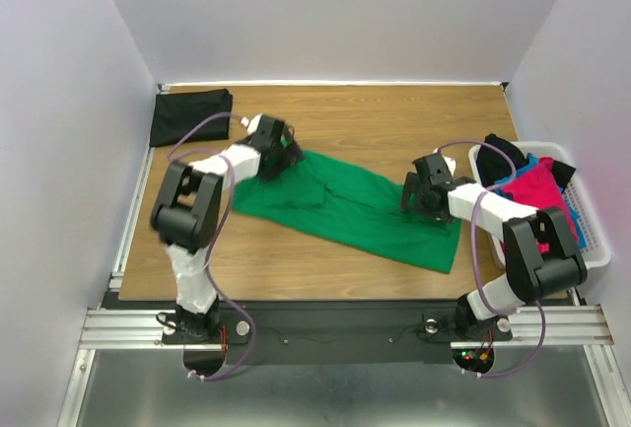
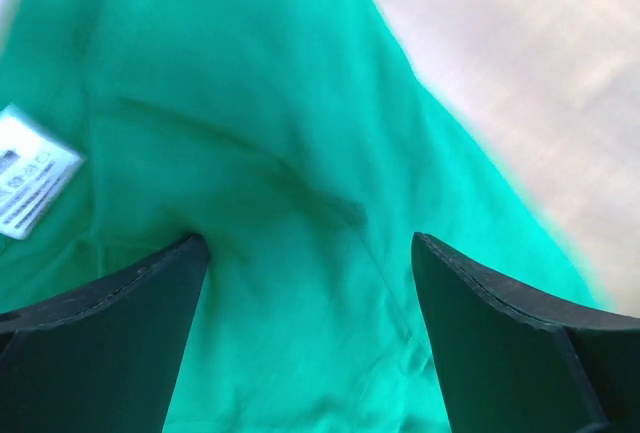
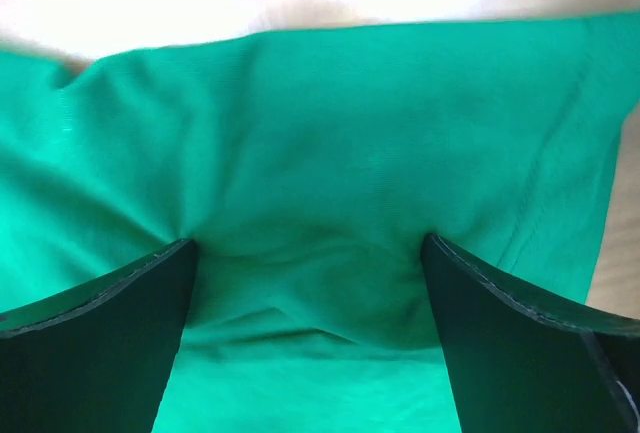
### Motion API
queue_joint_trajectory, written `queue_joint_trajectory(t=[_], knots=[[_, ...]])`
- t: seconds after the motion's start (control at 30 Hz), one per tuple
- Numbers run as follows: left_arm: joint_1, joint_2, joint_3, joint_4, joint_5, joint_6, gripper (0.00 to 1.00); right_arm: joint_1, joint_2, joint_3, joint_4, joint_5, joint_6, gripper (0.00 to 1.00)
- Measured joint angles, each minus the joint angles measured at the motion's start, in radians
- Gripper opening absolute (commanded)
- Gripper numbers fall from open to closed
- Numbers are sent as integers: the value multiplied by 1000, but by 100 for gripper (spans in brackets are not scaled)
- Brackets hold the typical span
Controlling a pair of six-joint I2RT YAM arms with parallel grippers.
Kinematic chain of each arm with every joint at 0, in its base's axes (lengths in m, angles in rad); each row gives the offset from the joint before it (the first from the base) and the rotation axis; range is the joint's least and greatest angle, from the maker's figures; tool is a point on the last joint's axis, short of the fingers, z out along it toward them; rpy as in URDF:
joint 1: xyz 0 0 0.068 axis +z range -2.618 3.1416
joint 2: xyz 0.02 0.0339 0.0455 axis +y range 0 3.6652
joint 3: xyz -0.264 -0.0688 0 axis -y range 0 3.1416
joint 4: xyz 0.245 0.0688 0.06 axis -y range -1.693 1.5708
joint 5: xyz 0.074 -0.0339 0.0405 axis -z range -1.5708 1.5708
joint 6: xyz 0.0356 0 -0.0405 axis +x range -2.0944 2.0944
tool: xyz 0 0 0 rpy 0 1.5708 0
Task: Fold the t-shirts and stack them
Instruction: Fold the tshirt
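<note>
A bright green t-shirt [image 1: 355,212] lies spread in a long band across the middle of the table. My left gripper [image 1: 281,159] is down on its upper left end, jaws wide open, with green cloth [image 2: 300,203] between the fingertips and a white neck label [image 2: 30,181] to the left. My right gripper [image 1: 419,195] presses on the shirt's right part, also wide open, fingertips denting the cloth [image 3: 320,183] near its hem. A folded black t-shirt [image 1: 190,116] lies at the back left corner. More t-shirts, magenta [image 1: 537,188], blue and black, sit in the basket.
A white plastic basket [image 1: 595,240] stands at the table's right edge, beside my right arm. White walls close in the table at the back and both sides. Bare wood [image 1: 375,116] shows behind the green shirt.
</note>
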Motion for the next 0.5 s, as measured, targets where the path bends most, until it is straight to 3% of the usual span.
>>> queue_joint_trajectory(t=[0.1,0.37,0.5], knots=[[3,201,292,-58,4,42,96,65,-66,-64,8,15,49,100],[-3,745,1174,-262,89,114,96,429,-200,-180,45,41,320,100],[-5,809,1262,-234,154,92,98,621,-216,-188,45,50,438,100]])
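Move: Both hands are on the green t-shirt with fingers spread, the left near the collar end, the right towards the other end. The t-shirt's middle lies about 15 cm right and 16 cm back of the left hand, and some 17 cm left of the right hand, level with it. The folded black cloth lies about 33 cm left and 12 cm ahead of the left hand; the basket's middle is roughly 36 cm right of the right hand and about 2 cm ahead. Forward and to the right goes the left hand, about 22 cm and easing to a stop, rising slightly with its fingertips tilting up some 10 degrees. Meanwhile the right hand sweeps left and back about 18 cm, twisting a little counter-clockwise. Both keep their fingers wide open against the green t-shirt, dragging its ends over the table in opposite senses. ##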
